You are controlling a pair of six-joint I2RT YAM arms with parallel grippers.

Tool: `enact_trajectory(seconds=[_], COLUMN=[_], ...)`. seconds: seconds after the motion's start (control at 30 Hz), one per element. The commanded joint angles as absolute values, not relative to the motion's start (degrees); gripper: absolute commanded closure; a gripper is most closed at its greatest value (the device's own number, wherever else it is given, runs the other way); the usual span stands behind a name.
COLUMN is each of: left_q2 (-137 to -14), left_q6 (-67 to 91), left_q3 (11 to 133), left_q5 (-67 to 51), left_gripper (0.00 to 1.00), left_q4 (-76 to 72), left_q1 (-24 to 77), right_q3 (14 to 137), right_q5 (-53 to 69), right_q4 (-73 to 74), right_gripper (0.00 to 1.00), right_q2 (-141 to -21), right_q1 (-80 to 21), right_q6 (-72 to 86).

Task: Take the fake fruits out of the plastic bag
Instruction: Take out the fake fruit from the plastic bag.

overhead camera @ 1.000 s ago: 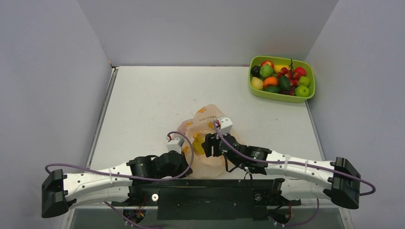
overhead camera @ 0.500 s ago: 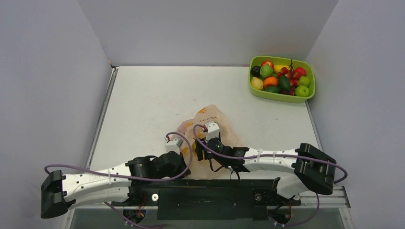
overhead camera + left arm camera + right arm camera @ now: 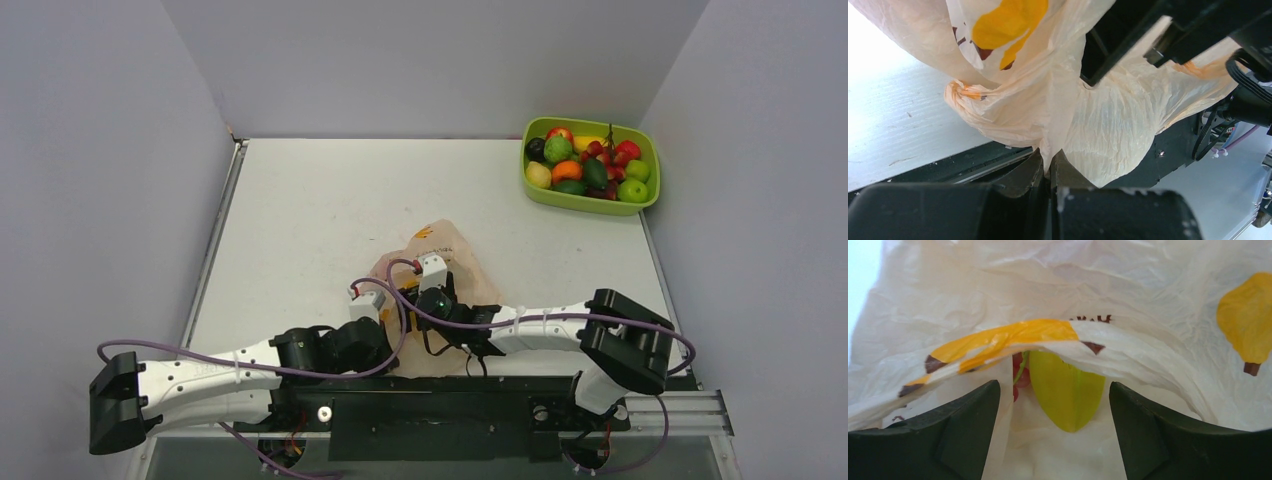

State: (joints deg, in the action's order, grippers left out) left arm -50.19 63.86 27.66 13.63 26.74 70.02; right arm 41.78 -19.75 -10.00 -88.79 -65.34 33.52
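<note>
The peach-orange plastic bag [image 3: 443, 243] lies crumpled near the table's front edge, between my two arms. My left gripper [image 3: 1049, 167] is shut on a pinched fold of the bag [image 3: 1058, 100] at its near side. My right gripper [image 3: 1053, 390] is open at the bag's mouth, its jaws wide apart and touching no fruit. Just beyond them, under the bag's printed rim, a yellow-green fake fruit [image 3: 1066, 395] lies inside. Small red fruits on a green stem [image 3: 1020, 376] sit to its left. In the top view both grippers are bunched against the bag's near side.
A lime-green tray [image 3: 587, 203] at the back right holds several more toy fruits [image 3: 590, 160]. Grey walls stand on three sides. The black mounting rail [image 3: 440, 400] runs along the front edge under the arms.
My right arm has swung left and folded in, bringing its gripper into the bag's mouth, and its jaws have widened. The bag has hardly changed shape. The left gripper kept its hold.
</note>
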Motion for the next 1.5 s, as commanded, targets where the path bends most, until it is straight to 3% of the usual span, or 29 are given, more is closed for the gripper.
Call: enact_trajectory(seconds=[0.0, 0.27, 0.67, 0.8, 0.97, 1.17, 1.47], left_q2=[-50.4, -49.6, -49.3, -49.3, -49.0, -48.6, -49.4], left_q6=[63.3, 63.4, 63.7, 63.8, 63.9, 64.0, 63.7], left_q3=[30.2, 30.5, 30.9, 30.8, 30.7, 30.7, 30.6], left_q5=[13.4, 13.2, 13.0, 13.1, 13.1, 13.9, 14.2], left_gripper=[1.00, 1.00, 1.00, 1.00, 1.00, 1.00, 1.00], left_q4=[24.5, 25.1, 25.7, 25.5, 25.7, 25.3, 24.2], left_q1=[69.7, 69.8, 69.9, 70.1, 70.2, 70.2, 70.2], right_q3=[44.1, 43.2, 44.0, 43.8, 42.2, 38.4, 32.8], right_q5=[-23.1, -22.2, -17.8, -17.8, -17.6, -16.7, -8.9], right_q4=[-14.2, -17.6, -20.8, -20.1, -17.8, -14.8, -10.6], right_gripper=[0.24, 0.28, 0.49, 0.59, 0.82, 1.00, 1.00], right_q2=[-91.4, -94.4, -98.1, -97.4, -92.4, -84.6, -70.2], right_q1=[-64.7, -62.5, -61.6, -61.6, -62.0, -62.7, -63.3], right_q6=[33.4, 34.0, 33.3, 32.9, 32.9, 33.7, 34.1])
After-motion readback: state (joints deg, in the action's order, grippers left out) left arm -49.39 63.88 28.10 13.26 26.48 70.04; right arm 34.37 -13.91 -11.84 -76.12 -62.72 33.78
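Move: The yellow ribbed fruit lies in the bag roughly 3 cm ahead of the right hand, 1 cm to its left and 3 cm below, between the line of its open fingers. Red grapes sit some 4 cm left of the fruit and about 1 cm farther out. The bag rim pinched by the left fingers is about 11 cm back and 2 cm left of the right hand. From the left hand, the fruit is about 13 cm ahead, 3 cm right, 4 cm lower. Forward and down by about 3 cm each, the right hand reaches deeper into the bag, closes its open fingers on the sides of the yellow fruit, and pauses with it pinched. It then lifts the fruit about 6 cm, also drawing back and a little right, away from the grapes. The left hand stays nearly in place, keeping its pinch on the bag rim. ##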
